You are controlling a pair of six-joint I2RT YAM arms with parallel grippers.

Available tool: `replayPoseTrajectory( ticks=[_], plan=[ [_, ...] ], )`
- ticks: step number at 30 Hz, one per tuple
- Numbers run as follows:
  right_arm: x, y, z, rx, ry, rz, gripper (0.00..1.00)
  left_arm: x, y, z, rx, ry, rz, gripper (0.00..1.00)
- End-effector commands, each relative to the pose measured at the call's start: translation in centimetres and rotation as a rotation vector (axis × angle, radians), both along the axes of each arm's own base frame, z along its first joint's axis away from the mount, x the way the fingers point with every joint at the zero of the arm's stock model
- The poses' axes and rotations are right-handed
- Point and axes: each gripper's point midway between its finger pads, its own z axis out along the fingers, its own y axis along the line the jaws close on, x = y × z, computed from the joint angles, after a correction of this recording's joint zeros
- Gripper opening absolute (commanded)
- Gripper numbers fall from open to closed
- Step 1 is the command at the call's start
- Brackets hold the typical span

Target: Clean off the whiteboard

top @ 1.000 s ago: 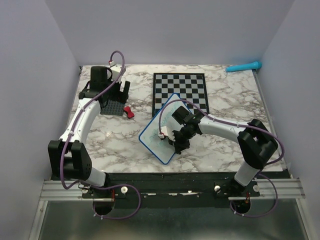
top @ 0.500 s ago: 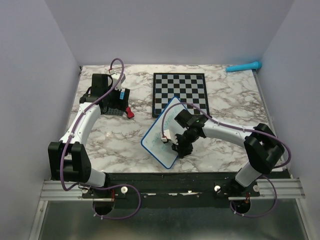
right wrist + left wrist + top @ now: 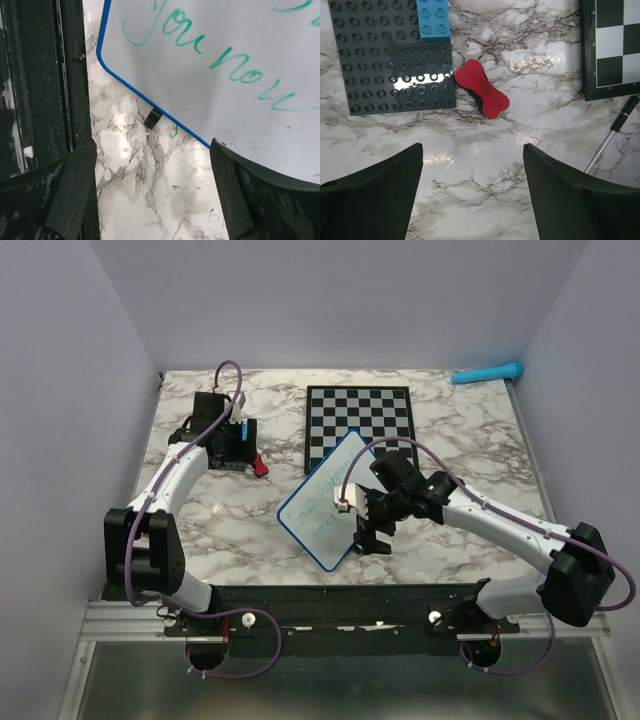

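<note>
The whiteboard (image 3: 322, 502) lies tilted on the marble table in front of the chessboard, white with a blue rim. Teal handwriting covers the whiteboard (image 3: 225, 55) in the right wrist view. My right gripper (image 3: 368, 533) stands open at the board's near right edge; my right gripper (image 3: 152, 190) has bare marble between its fingers, and one finger (image 3: 260, 200) overlaps the board's rim. A red bone-shaped eraser (image 3: 482, 95) lies ahead of my open left gripper (image 3: 472, 155), apart from it. From above, the eraser (image 3: 262, 467) sits just right of my left gripper (image 3: 236, 440).
A dark grey studded baseplate (image 3: 395, 55) with a blue brick (image 3: 434, 19) lies left of the eraser. The chessboard (image 3: 360, 420) is behind the whiteboard. A thin black-and-silver rod (image 3: 614, 134) lies near its corner. A teal object (image 3: 487, 373) rests at the back right. The table's black front rail (image 3: 40, 75) is close.
My right gripper has opened and let go of the whiteboard's edge, and the arm has swung right. The board has turned slightly. My left gripper has moved toward the eraser.
</note>
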Motion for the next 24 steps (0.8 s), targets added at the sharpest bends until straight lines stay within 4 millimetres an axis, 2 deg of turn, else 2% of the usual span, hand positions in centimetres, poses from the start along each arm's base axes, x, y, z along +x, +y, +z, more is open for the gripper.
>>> replayPoseTrajectory(
  ticks=[1,2,8,13,15,20,24],
  plan=[
    [1.0,-0.7,2.9,0.060,-0.053,-0.092,1.00,1.7,-0.3,-2.1,-0.019,0.054,0.147,0.85],
    [1.0,-0.9,3.2,0.070,-0.056,-0.104,1.00,2.0,-0.5,-2.9,-0.010,0.068,0.148,0.84],
    [2.4,-2.8,6.5,0.168,-0.066,-0.242,1.00,4.5,-1.8,-3.1,0.041,0.028,0.169,0.72],
    [4.1,-4.0,8.1,0.205,-0.069,-0.359,1.00,6.0,-2.6,-4.3,0.100,0.034,0.211,0.68],
    [4.8,-4.4,8.9,0.228,-0.073,-0.397,1.00,6.1,-2.4,-5.5,0.117,0.067,0.234,0.65],
    [5.5,-4.7,10.1,0.256,-0.047,-0.475,1.00,7.2,-2.3,-5.9,0.131,0.076,0.273,0.61],
    [5.9,-4.6,11.5,0.281,-0.027,-0.510,1.00,7.2,-2.4,-7.3,0.135,0.120,0.304,0.60]
  ],
)
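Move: The eraser lies about 5 cm ahead of my left hand, 2 cm to its right and some 12 cm below. The blue brick stands about 9 cm beyond the eraser and 4 cm farther left; the studded plate's middle is about 4 cm beyond and 8 cm left of the eraser. From my right hand, the whiteboard's middle is about 13 cm ahead, 9 cm left and 8 cm below; the eraser is roughly 24 cm ahead, 28 cm left. My left hand first drops mostly straight down, then reaches forward over the eraser and sinks a little more: some 7 cm down and 7 forward in all, drifting right, with a slight counter-clockwise turn, while its wide-open fingers narrow to a bit over half without touching yet. My empty, open right hand rises about 9 cm from beside the whiteboard's near long edge, heading forward and right and turning clockwise. ##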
